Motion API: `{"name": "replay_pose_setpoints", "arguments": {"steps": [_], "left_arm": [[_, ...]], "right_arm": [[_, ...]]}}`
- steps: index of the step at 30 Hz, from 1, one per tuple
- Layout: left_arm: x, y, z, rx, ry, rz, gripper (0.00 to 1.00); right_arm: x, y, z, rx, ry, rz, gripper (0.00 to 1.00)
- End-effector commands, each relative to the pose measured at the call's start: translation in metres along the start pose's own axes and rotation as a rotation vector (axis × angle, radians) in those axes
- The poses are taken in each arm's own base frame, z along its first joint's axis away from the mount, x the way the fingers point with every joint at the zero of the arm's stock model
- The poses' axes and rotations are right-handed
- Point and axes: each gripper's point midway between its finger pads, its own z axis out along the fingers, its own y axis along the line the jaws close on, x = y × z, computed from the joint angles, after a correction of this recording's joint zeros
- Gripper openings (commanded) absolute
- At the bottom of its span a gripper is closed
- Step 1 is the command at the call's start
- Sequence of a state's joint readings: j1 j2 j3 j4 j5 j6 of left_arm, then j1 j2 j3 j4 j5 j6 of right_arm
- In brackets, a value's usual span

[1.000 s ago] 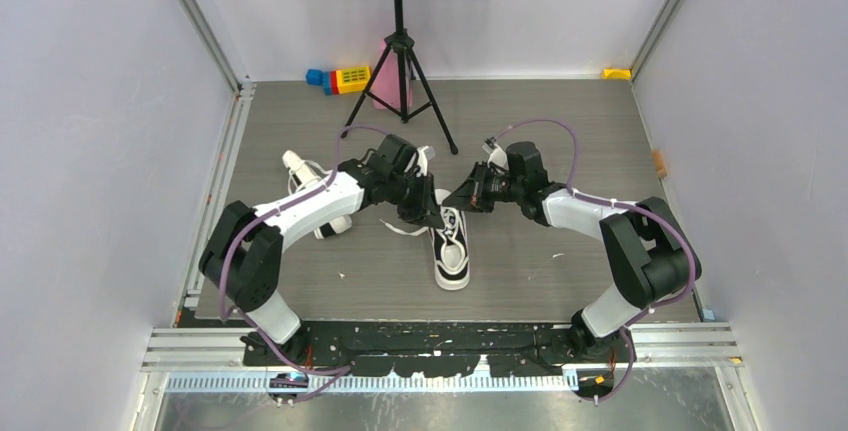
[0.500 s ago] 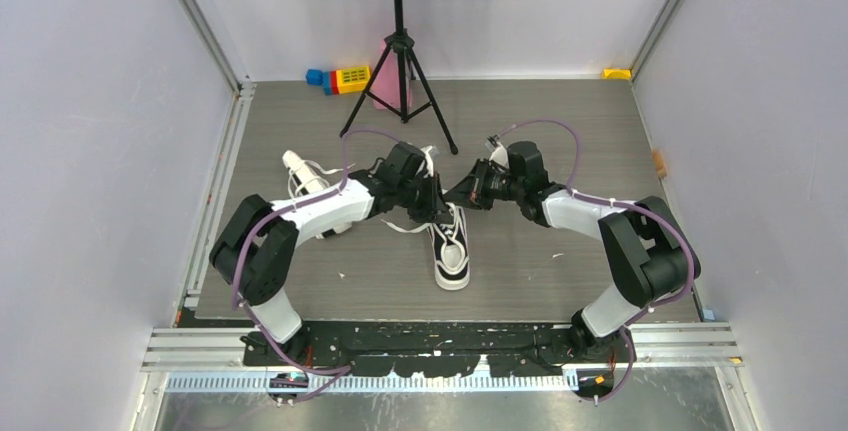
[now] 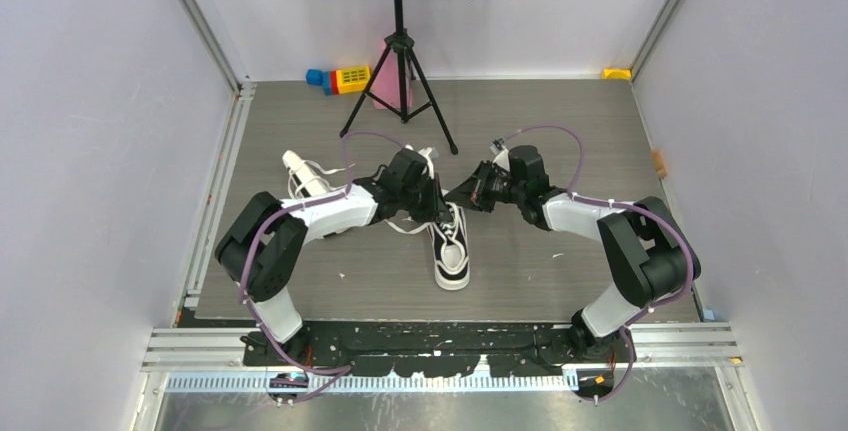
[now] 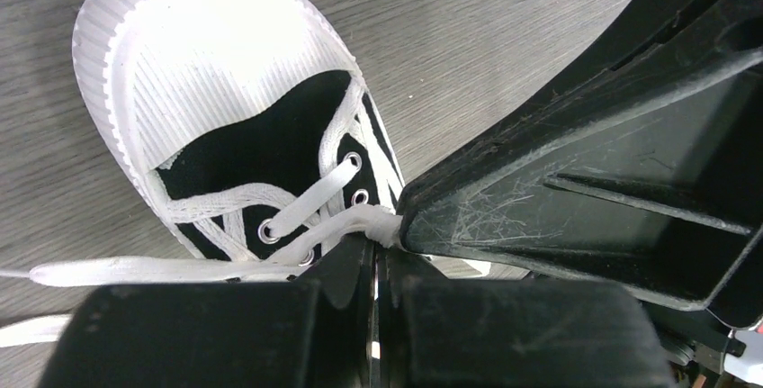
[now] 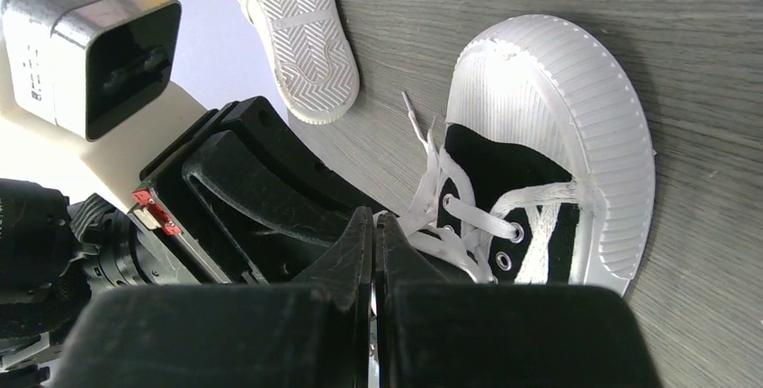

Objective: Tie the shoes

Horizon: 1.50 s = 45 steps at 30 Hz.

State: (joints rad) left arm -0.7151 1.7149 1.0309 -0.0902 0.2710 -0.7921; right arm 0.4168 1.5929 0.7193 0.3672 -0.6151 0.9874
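One black sneaker (image 3: 451,251) with a white toe cap stands upright mid-table, toe toward the back wall. It also shows in the left wrist view (image 4: 216,91) and the right wrist view (image 5: 549,136). Its white laces (image 4: 306,199) are loose. My left gripper (image 3: 436,208) and right gripper (image 3: 456,197) meet tip to tip over the shoe's upper eyelets. Left jaws (image 4: 376,248) are shut on a bunched lace strand. Right jaws (image 5: 373,226) are shut on lace strands (image 5: 432,226). The second sneaker (image 3: 306,179) lies on its side at the left, sole showing (image 5: 292,41).
A music stand's tripod (image 3: 400,81) stands behind the shoes. Coloured toy blocks (image 3: 340,78) and a pink object (image 3: 384,79) lie at the back wall, and a yellow piece (image 3: 617,73) in the back right corner. A loose lace end (image 4: 135,271) trails left of the shoe.
My left gripper has moved right and slightly back, closing in on the right gripper over the shoe's laces. The right arm has barely moved.
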Motion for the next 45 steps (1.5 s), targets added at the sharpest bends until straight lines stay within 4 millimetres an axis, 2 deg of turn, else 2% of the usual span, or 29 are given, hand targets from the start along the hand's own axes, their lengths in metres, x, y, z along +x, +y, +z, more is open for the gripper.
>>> {"name": "replay_pose_setpoints", "arguments": {"steps": [1,7,14,20,24,36,39,45], "left_arm": [[-0.016,-0.017,0.002,0.073,-0.072,0.059,0.0],[0.004,-0.023,0.018,0.159,0.035,0.029,0.0],[0.029,-0.028,0.013,0.238,0.154,0.031,0.0],[0.028,-0.022,0.013,0.246,0.163,0.02,0.0],[0.029,-0.022,0.014,0.259,0.177,0.027,0.0],[0.031,-0.014,0.016,0.233,0.176,0.034,0.0],[0.03,-0.015,0.016,0.232,0.176,0.034,0.0],[0.03,-0.015,0.017,0.233,0.179,0.036,0.0]], "right_arm": [[-0.008,0.022,-0.005,-0.058,-0.051,-0.028,0.0],[-0.014,0.02,-0.007,-0.018,-0.116,-0.011,0.0],[-0.015,0.004,-0.008,0.074,-0.119,-0.037,0.0],[-0.012,-0.002,-0.015,0.129,-0.119,-0.053,0.01],[-0.011,-0.004,-0.018,0.155,-0.109,-0.062,0.12],[-0.011,-0.01,-0.022,0.209,-0.099,-0.084,0.3],[-0.011,-0.011,-0.024,0.22,-0.097,-0.089,0.38],[-0.009,-0.017,-0.029,0.275,-0.087,-0.099,0.39]]}}
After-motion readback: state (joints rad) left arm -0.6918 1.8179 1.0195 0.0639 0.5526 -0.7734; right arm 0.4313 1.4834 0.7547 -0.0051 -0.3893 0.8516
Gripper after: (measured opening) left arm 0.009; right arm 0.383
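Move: The shoe's lace crossing is right at both closed gripper tips: about 2 cm ahead of and 1 cm above the left tip, and about 1 cm back and below the right one. The shoe's middle lies some 5 cm back and 6 cm below the left hand, its toe cap roughly 3 cm ahead and 6 cm below. The other shoe is about 27 cm to the left and 6 cm farther out. Keep the left gripper shut on its lace and draw it about 3 cm right and back over the laces, turning it clockwise some 15 degrees, then hold still. Meanwhile take the right gripper about 4 cm right and down, rolling its left side down about 15 degrees, and over the latter half spread its fingers to a bit over a third around the lace at its tips. ##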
